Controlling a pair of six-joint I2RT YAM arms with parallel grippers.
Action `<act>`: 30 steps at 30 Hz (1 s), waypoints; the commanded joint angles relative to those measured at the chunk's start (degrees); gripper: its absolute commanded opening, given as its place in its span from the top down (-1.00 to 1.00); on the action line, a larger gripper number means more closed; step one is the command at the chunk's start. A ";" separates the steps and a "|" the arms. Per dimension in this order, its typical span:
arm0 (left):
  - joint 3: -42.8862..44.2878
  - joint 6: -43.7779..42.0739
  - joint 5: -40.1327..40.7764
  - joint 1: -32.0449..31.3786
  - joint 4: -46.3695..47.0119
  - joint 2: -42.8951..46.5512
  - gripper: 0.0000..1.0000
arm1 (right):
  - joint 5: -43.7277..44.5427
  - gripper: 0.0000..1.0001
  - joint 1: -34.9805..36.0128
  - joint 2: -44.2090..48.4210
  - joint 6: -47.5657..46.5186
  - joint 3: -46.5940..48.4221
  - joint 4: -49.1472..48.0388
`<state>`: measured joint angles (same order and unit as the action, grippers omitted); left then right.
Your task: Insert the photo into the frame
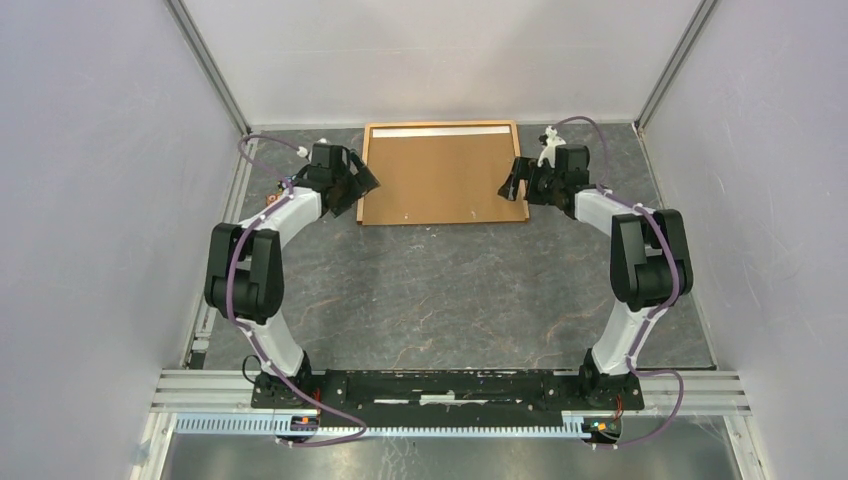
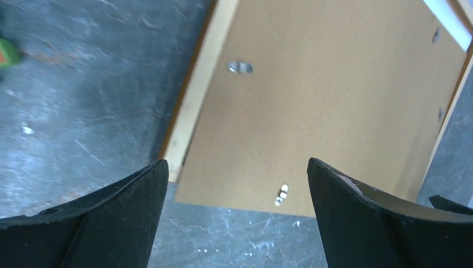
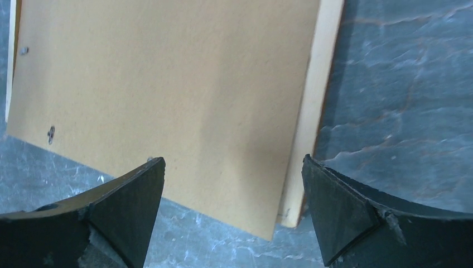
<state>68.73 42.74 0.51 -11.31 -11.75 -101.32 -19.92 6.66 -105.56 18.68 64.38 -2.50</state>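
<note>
The frame [image 1: 440, 124] lies face down at the back of the table, its brown fibreboard back [image 1: 445, 175] up. The board sits slid towards me. Its near corner pokes past the frame's pale rail [image 3: 315, 106], and a pale strip [image 1: 440, 132] shows along the far side. The photo is hidden. My left gripper [image 1: 366, 186] hovers at the frame's near left corner, open and empty, with the rail [image 2: 195, 106] and board [image 2: 334, 100] ahead of its jaws [image 2: 235, 167]. At the near right corner my right gripper [image 1: 512, 186] is open and empty [image 3: 233, 162] over the board [image 3: 167, 84].
Small metal turn clips [image 2: 281, 195] dot the board's edges. The grey marbled tabletop [image 1: 430, 290] stretches between the frame and the arm bases. White walls close in the left, right and back sides.
</note>
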 commanded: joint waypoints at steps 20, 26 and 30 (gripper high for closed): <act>-1.86 6.56 -21.62 2.17 18.04 -9.30 -0.94 | -12.70 -0.94 -2.31 -4.99 8.54 -2.29 -13.18; -21.46 14.24 -20.66 -2.99 30.21 5.90 -0.94 | -10.86 -0.95 -1.96 8.68 5.76 -18.30 -11.56; -33.54 15.25 -20.27 -6.07 29.71 16.50 -0.94 | -4.09 -0.96 -2.14 14.99 -0.48 -22.50 -2.59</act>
<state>43.24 50.26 -11.62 -11.53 12.64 -94.65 -22.37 2.52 -95.94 21.85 43.53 -12.51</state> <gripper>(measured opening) 0.972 0.979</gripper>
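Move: Some 8 cm ahead of the left hand, 4 cm to its left and 5 cm below lies the middle of the frame's left rail; the right rail's middle is about 7 cm ahead of the right hand, 3 cm to its right and 4 cm lower. Between them the brown backing board is centred roughly 6 cm ahead and 15 cm right of the left hand, with a white strip of photo showing 17 cm ahead and 15 cm right. Reaching forward about 5 cm along the frame's side rails and sinking 3 to 4 cm, both wide-open hands set their outer fingers against the rails' outer faces, then draw the frame back together, some 11 cm of hand travel with a slight drift right. The left hand rolls roughly 15 degrees, its left side dipping; neither gripper closes. ##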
